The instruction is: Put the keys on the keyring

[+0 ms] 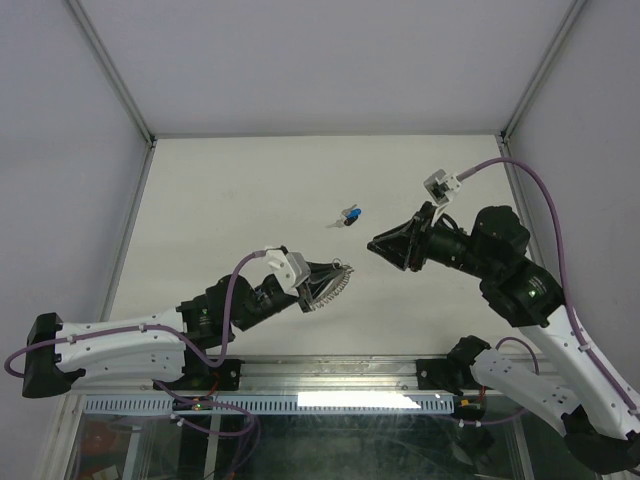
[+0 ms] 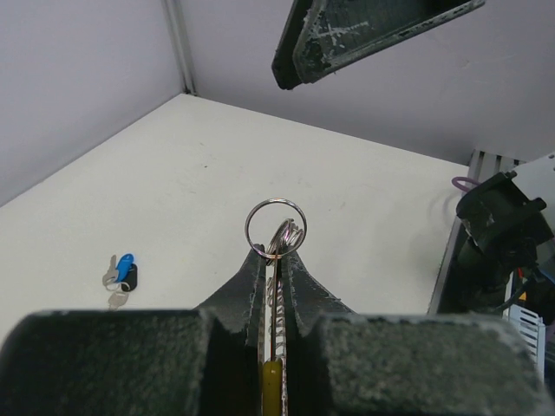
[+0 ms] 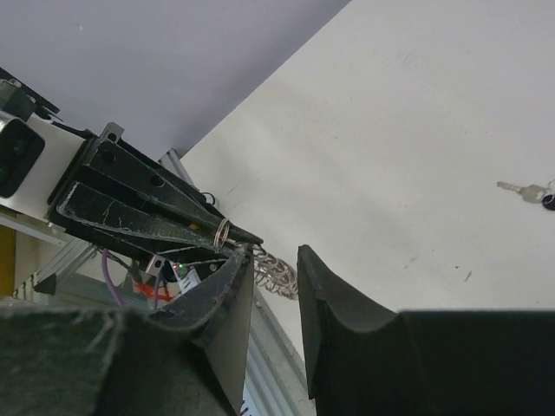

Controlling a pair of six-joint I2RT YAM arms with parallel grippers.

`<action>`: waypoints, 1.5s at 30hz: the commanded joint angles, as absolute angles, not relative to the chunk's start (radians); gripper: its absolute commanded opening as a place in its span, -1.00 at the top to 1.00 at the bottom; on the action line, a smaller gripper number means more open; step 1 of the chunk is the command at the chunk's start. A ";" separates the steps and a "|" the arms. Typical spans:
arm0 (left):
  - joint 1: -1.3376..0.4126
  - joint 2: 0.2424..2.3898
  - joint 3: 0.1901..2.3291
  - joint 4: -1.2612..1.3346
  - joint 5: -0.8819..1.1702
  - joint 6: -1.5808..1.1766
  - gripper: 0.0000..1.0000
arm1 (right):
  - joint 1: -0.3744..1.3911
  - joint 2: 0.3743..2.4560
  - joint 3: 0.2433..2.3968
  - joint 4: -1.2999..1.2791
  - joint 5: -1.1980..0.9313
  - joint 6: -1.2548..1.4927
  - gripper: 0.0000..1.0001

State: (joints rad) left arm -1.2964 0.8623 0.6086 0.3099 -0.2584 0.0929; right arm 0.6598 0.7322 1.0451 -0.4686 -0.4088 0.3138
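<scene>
My left gripper is shut on the keyring. The keyring's silver coil and a thin round loop stick out past the fingertips, and its yellow segment sits deep between the jaws. The keys, one with a blue head, lie on the white table beyond both grippers. My right gripper is open, tips pointing at the keyring from the right, a short gap away. In the right wrist view the coil shows between its fingers, which hold nothing.
The white table is boxed in by pale walls with metal corner posts. A metal rail runs along the near edge by the arm bases. The right arm's purple cable loops above its wrist.
</scene>
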 commanded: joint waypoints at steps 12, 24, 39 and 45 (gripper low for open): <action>-1.302 0.866 0.615 0.363 -0.403 0.075 1.00 | 0.738 0.740 0.968 -0.275 -0.368 0.617 0.45; -1.302 0.890 0.626 0.356 -0.411 0.075 1.00 | 0.898 0.813 0.958 -0.216 -0.208 0.630 0.36; -1.302 0.875 0.619 0.356 -0.408 0.080 1.00 | 0.963 0.852 0.983 -0.276 -0.076 0.587 0.36; -1.302 0.874 0.615 0.354 -0.413 0.080 1.00 | 0.965 0.854 0.985 -0.283 -0.058 0.579 0.34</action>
State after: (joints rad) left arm -1.2961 0.8940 0.6083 0.3046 -0.4202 0.0887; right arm 0.9600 0.8494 0.9512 -0.3111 -0.1032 0.6029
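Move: The keyring's small split ring stands at the left fingertips, about 9 cm to the right hand's left, 1 cm back and 4 cm below it. The keys lie on the table some 22 cm ahead of the right hand, 6 cm left and 32 cm down. From the left hand, which still pinches the keyring, the ring is about 1 cm ahead, 2 cm right and 1 cm up. The part-open right hand goes about 6 cm left and 4 down to the ring, left hand easing forward. ##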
